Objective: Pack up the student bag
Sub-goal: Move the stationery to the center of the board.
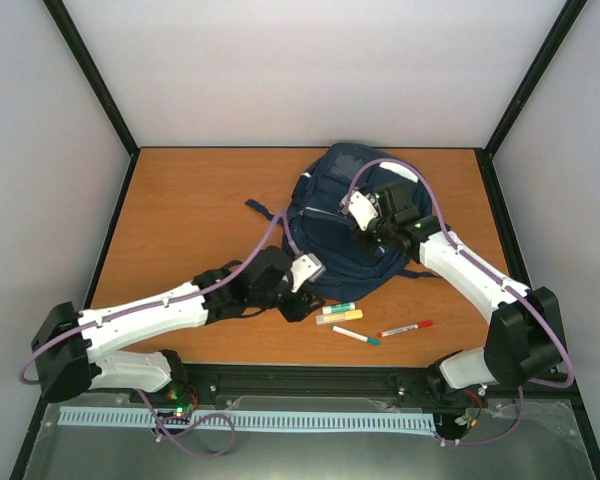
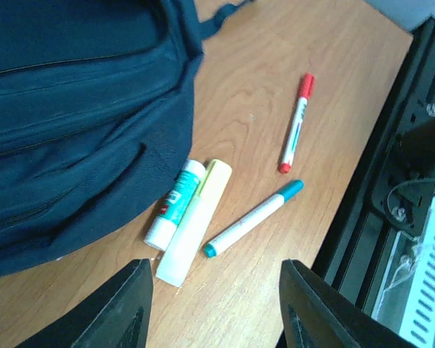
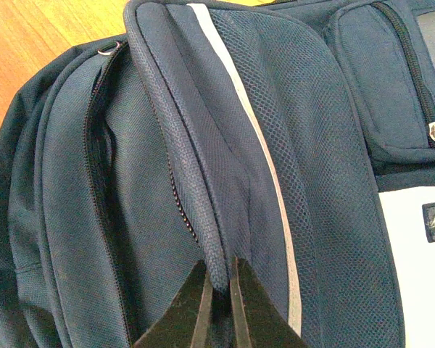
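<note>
The student bag [image 1: 330,215], navy with a thin white stripe, lies at the middle of the table. My right gripper [image 3: 219,297] is shut on a raised fold of the bag's fabric [image 3: 203,181] beside an open zipper; in the top view it [image 1: 368,228] sits on the bag's right side. My left gripper [image 2: 214,312] hangs open over bare wood at the bag's near edge [image 2: 72,109], with nothing between its fingers [image 2: 127,308]. Just ahead of it lie a glue stick [image 2: 175,203], a pale yellow highlighter [image 2: 196,221], a teal marker [image 2: 254,217] and a red marker [image 2: 296,123].
The pens lie in a loose group between the bag and the near table edge [image 1: 380,325]. A black rail [image 2: 377,181] runs along that edge. A dark strap [image 1: 260,208] trails left from the bag. Black frame posts and grey walls enclose the table.
</note>
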{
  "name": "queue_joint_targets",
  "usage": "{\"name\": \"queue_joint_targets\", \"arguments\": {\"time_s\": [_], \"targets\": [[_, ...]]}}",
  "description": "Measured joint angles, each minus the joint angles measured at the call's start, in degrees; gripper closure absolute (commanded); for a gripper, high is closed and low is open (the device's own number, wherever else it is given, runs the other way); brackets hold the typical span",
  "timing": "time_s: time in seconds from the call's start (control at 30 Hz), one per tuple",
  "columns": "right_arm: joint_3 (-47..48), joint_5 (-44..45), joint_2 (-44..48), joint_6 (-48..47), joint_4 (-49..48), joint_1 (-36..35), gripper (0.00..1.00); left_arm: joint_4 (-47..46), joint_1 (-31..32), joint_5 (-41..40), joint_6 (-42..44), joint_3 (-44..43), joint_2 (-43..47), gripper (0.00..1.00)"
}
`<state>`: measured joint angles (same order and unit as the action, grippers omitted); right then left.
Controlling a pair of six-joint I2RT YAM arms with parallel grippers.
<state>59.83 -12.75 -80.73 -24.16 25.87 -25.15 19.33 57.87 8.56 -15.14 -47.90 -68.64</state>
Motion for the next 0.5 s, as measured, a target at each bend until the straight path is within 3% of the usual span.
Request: {"name": "queue_joint_targets", "arguments": {"time_s": [0.5], "targets": [[-0.7,0.1,0.0,-0.3,-0.4,0.0,0.97,2.7,12.5,-3.9,11.2,-9.4,-15.3,0.49]]}}
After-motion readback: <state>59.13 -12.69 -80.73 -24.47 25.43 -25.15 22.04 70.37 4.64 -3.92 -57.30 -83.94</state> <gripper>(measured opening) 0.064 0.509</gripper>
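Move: The teal-capped marker lies roughly 13 cm to the left gripper's right, 3 cm back and some 15 cm below. From that marker, the yellow highlighter is about 5 cm farther out and 4 cm to the left, the glue stick 7 cm farther out and 5 cm to the left, and the red-capped marker 13 cm to the right and 2 cm farther out. From the right gripper, the teal-capped marker is about 20 cm back, 2 cm left and 15 cm below. Bring the left gripper right about 6 cm and back 5 cm while sinking 3 to 4 cm, towards the teal-capped marker. Swing the hand some 15 degrees clockwise and tip its fingers farther down on the way, leaving them half open and touching nothing. Hold the right gripper still, pinching the backpack's fabric. ##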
